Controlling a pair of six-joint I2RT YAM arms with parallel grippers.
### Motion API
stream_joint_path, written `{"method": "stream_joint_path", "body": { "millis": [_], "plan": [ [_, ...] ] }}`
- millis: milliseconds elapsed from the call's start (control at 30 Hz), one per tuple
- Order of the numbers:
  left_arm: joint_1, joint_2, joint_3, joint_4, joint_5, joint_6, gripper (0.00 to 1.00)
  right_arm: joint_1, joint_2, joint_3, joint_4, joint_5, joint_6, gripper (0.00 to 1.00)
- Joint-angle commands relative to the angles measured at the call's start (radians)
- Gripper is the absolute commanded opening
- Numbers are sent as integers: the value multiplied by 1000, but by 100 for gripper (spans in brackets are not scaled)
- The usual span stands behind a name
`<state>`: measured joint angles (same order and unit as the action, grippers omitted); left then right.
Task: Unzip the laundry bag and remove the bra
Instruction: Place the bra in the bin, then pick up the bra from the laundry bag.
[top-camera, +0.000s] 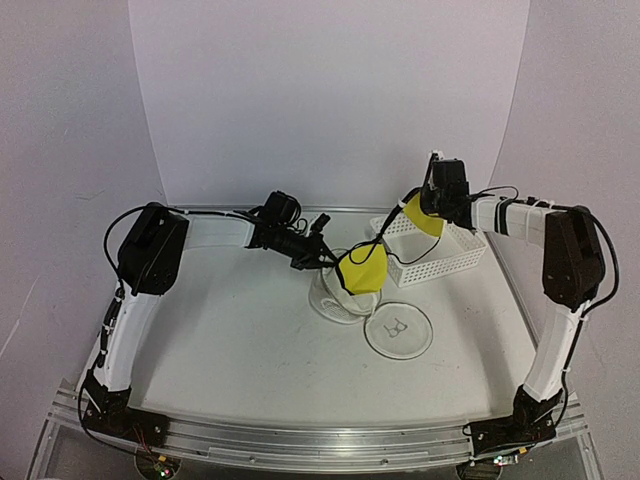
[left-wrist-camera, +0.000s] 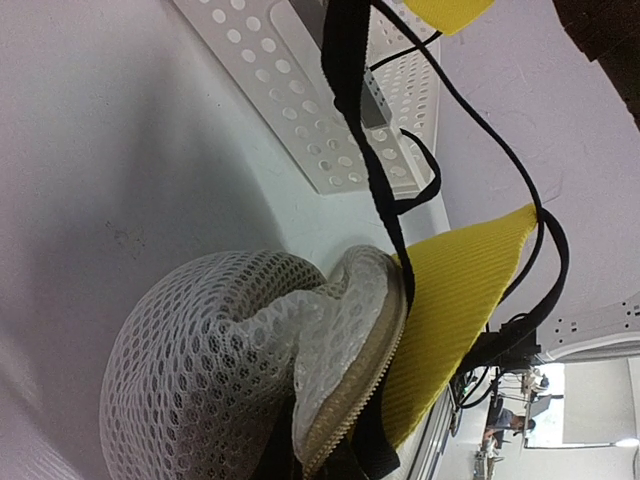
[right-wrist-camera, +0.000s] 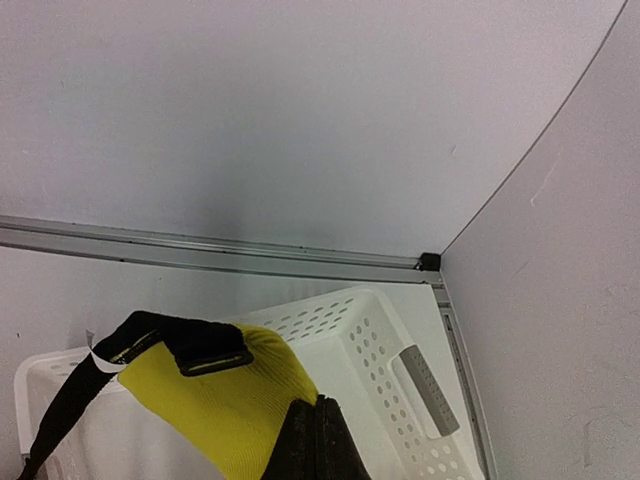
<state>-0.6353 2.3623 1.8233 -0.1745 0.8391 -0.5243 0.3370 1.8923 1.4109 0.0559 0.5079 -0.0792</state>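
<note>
The laundry bag is a white mesh pouch lying unzipped at mid-table, and its flat round face with the black pictogram rests beside it. My left gripper is shut on the bag's mesh rim by the zipper. The bra is yellow with black straps. One cup hangs at the bag's mouth. The other cup is raised over the basket, with my right gripper shut on its edge. In the left wrist view the mesh bulges next to the lower cup; my own fingers are mostly hidden.
A white perforated plastic basket stands at the back right under the right gripper, also seen as the basket in the right wrist view. A metal rail edges the table's far side, and flat white walls close in behind it.
</note>
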Motion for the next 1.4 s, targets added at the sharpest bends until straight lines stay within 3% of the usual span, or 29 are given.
{"method": "stream_joint_path", "body": {
  "millis": [0,167,300,533,933,1100,1367],
  "plan": [
    [-4,-3,1,36,26,2,0,-15,14,-22,15,-13,71,0],
    [-4,2,3,35,27,1,0,-16,17,-66,10,-22,130,1],
    [-4,10,9,35,30,-3,0,-16,-6,-95,6,-37,147,21],
    [-4,12,16,33,34,-5,0,-15,-129,-142,-3,-136,172,39],
    [-4,10,16,26,35,0,0,-15,-371,-288,-18,-630,285,60],
    [-4,9,18,24,36,1,0,-9,-352,-318,15,-820,392,66],
    [-4,7,13,21,37,4,0,16,-225,-319,127,-970,567,72]
  ]
}}
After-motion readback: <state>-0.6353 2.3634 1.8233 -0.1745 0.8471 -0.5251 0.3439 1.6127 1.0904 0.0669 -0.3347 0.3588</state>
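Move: The right hand holds the upper yellow cup of the bra above the white bin, whose middle lies about 15 cm below it, some 3 cm ahead and 2 cm left. The other yellow cup, still in the laundry bag's mouth, lies roughly 17 cm back and 20 cm left of the hand; the bag itself is 17 cm back and 25 cm left. From the left hand, pinching the bag's rim, the bin is about 16 cm ahead and 27 cm right. The right fingers lower the held cup about 6 cm into the bin and open wide to let go of it. The empty hand then rises some 10 cm while swinging left and back towards the bag and the cup still there, rolling its left side up about 40 degrees and turning counter-clockwise, and finally dips about 4 cm over the straps by the bin's left rim. The left hand stays put, keeping its pinch on the bag. ##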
